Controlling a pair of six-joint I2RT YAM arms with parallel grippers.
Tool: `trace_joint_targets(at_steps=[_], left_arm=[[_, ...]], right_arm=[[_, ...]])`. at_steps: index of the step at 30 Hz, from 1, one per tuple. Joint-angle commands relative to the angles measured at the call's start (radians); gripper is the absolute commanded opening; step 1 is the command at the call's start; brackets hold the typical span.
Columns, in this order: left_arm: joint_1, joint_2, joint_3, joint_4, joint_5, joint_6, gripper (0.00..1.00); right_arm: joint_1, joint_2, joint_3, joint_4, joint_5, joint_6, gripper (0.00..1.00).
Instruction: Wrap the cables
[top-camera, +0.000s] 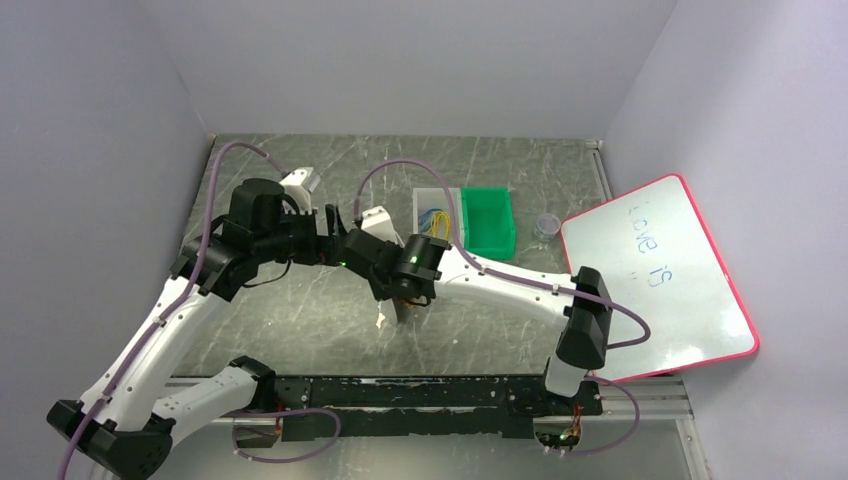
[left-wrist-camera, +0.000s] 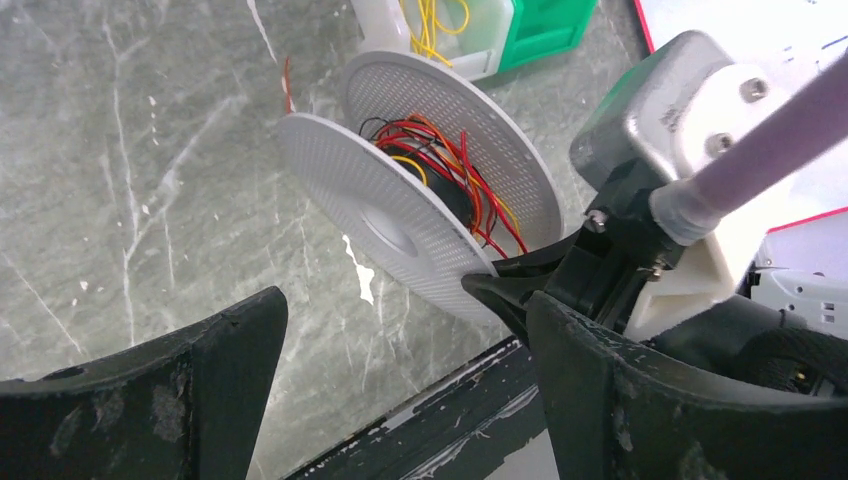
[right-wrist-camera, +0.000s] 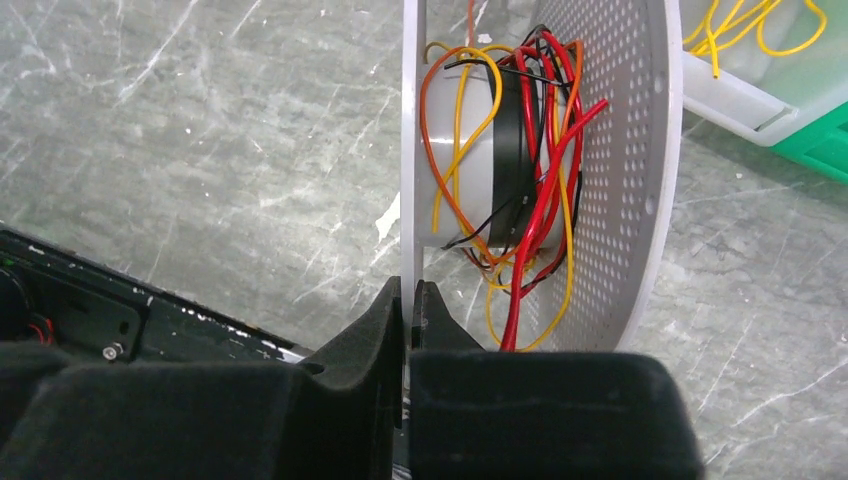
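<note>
A white perforated spool (right-wrist-camera: 625, 150) stands on edge above the marble table. Red, orange, yellow and black cables (right-wrist-camera: 545, 200) are wound loosely round its grey hub, with loops hanging below. My right gripper (right-wrist-camera: 410, 300) is shut on the spool's thin near flange at its lower rim. In the left wrist view the same spool (left-wrist-camera: 380, 210) and cables (left-wrist-camera: 450, 170) lie just beyond my left gripper (left-wrist-camera: 405, 330). That gripper is open and empty, its fingers wide apart and clear of the spool. From above, both wrists meet mid-table, the right gripper (top-camera: 403, 305) pointing down.
A clear tray (top-camera: 435, 215) with more yellow cables (left-wrist-camera: 440, 25) sits behind the spool, a green bin (top-camera: 487, 222) beside it. A small clear cup (top-camera: 547, 224) and a red-framed whiteboard (top-camera: 660, 280) lie to the right. A black rail (top-camera: 430, 395) runs along the near edge.
</note>
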Motion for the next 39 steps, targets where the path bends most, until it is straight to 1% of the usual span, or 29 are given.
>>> trace_joint_targets(at_steps=[1,6,7,11,18,25,34,39], left_arm=[[-0.005,0.01,-0.029,0.036,0.059,-0.028,0.93],[-0.005,0.028,-0.039,0.027,0.045,-0.038,0.93],[-0.005,0.032,-0.04,0.027,0.047,-0.039,0.93],[-0.005,0.043,-0.043,0.033,0.057,-0.049,0.93],[-0.005,0.055,-0.041,0.047,0.067,-0.062,0.93],[-0.005,0.104,-0.067,0.121,0.111,-0.086,0.93],[-0.01,0.221,-0.026,0.176,0.138,-0.129,0.93],[-0.028,0.276,-0.002,0.166,0.121,-0.145,0.93]], right_arm=[[0.011,0.018,0.049,0.01,0.06,0.022,0.0],[0.013,0.018,0.031,0.049,0.05,0.026,0.01],[0.012,0.017,0.029,0.055,0.048,0.026,0.03],[0.015,-0.005,0.025,0.068,0.059,0.026,0.17],[0.017,-0.065,0.008,0.096,0.082,0.028,0.3],[0.02,-0.143,-0.018,0.122,0.1,0.031,0.32],[0.02,-0.336,-0.118,0.099,0.232,0.09,0.32],[0.021,-0.405,-0.167,0.074,0.285,0.128,0.33]])
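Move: The spool of cables stands on edge, its left flange still pinched in the right fingers; its middle lies about 5 cm ahead of the right hand, 2 cm to its right and 6 cm below. From the right hand, the white bin is some 19 cm ahead and 8 cm right, the green bin 19 cm ahead and 19 cm right, both roughly 12 cm lower. From the open left hand, the spool's middle is about 3 cm ahead, 8 cm right and 14 cm down. Open the right gripper about a third to let go of the spool's flange, then draw that hand straight up off the rim by some 10 cm, swinging it right over the last stretch and levelling the fingers a little. Meanwhile bring the left gripper, kept wide open, down about 6 cm in two steps, the second also going right and forward towards the spool, tipping its fingers further down. ##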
